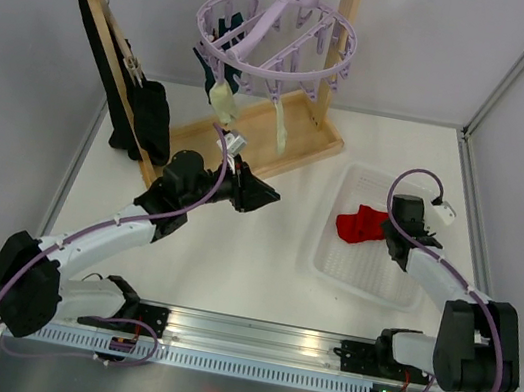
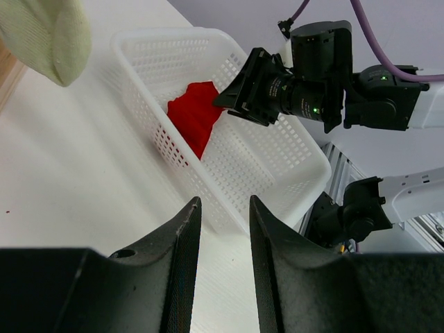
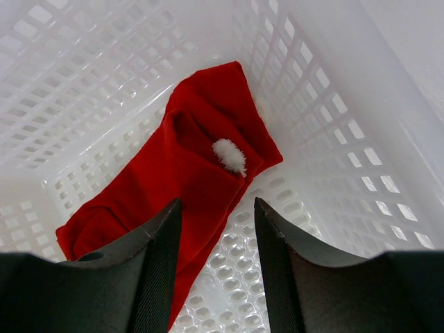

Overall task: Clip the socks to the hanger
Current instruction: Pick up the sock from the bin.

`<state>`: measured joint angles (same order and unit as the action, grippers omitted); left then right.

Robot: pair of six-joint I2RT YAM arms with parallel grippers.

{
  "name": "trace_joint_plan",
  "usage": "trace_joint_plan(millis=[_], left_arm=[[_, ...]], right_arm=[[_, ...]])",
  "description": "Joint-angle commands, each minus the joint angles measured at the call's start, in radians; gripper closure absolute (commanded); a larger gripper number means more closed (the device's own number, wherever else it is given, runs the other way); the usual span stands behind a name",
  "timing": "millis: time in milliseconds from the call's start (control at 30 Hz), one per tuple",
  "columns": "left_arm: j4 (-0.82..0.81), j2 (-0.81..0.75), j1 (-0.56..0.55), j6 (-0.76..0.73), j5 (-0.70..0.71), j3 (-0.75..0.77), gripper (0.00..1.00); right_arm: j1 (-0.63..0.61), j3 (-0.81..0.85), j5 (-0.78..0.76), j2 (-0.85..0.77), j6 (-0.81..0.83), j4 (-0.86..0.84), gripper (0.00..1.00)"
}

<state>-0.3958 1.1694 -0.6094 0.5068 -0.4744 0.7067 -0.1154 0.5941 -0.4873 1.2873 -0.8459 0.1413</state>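
The lavender hanger (image 1: 274, 41) hangs from the wooden rack's rod. A dark teal sock (image 1: 214, 64) and cream socks (image 1: 223, 100) dangle from its clips; a cream sock's toe shows in the left wrist view (image 2: 48, 38). A red sock (image 1: 361, 224) with a white tuft lies in the white basket (image 1: 355, 273), also in the right wrist view (image 3: 187, 173) and the left wrist view (image 2: 196, 114). My right gripper (image 3: 216, 208) is open just above the red sock, inside the basket. My left gripper (image 1: 264, 197) is open and empty over the table, below the hanger, pointing toward the basket.
The wooden rack (image 1: 297, 141) stands at the back, with a long black cloth (image 1: 112, 68) draped on its left end. The white basket (image 2: 277, 159) sits at the right. Grey walls close in the table on three sides.
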Motion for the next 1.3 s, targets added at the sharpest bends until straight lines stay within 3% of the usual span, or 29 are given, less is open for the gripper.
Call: trace_joint_plan(millis=[0,367,633,767,1033,1267], left_arm=[[-0.011,0.012,-0.006,-0.024,-0.020,0.030,0.60],[0.021,0.039,-0.007,-0.031,-0.020,0.066,0.60],[0.083,0.049,-0.007,-0.054,-0.015,0.123,0.60],[0.123,0.052,-0.006,-0.071,-0.021,0.155,0.60],[0.167,0.133,-0.006,-0.097,-0.053,0.281,0.60],[0.091,0.251,-0.006,-0.061,-0.136,0.372,0.59]], right_arm=[[0.006,0.010,-0.020,0.009,-0.021,-0.046,0.48],[0.006,0.016,-0.019,0.033,-0.030,-0.072,0.52],[0.006,0.041,-0.016,0.012,-0.007,-0.066,0.77],[0.006,0.059,-0.004,-0.020,0.040,-0.052,1.00],[0.006,0.134,-0.005,-0.149,0.117,0.041,1.00],[0.006,0.300,0.148,-0.184,0.284,0.113,1.00]])
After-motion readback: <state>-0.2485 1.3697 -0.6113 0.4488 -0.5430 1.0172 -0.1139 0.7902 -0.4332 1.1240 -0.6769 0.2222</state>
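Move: Just left of the right hand's open fingers, about 3 cm and some 2 cm below, lies the middle of the red sock, level with the hand front to back. The bin's left wall stands about 12 cm to the hand's left and 2 cm back, its right wall about 8 cm to the right and 2 cm back. From the left hand, the sock lies roughly 20 cm right, 7 cm ahead and 20 cm below. Creeping forward about 1 cm at the sock's height, the right hand shuts its half-open fingers and pinches the cloth near the white pompon, then rises about 11 cm and eases 2 cm farther forward, fingers tipping up some 15 degrees. The left hand, still part open and empty, moves about 3 cm each forward, right and up, towards the space above the bin. ##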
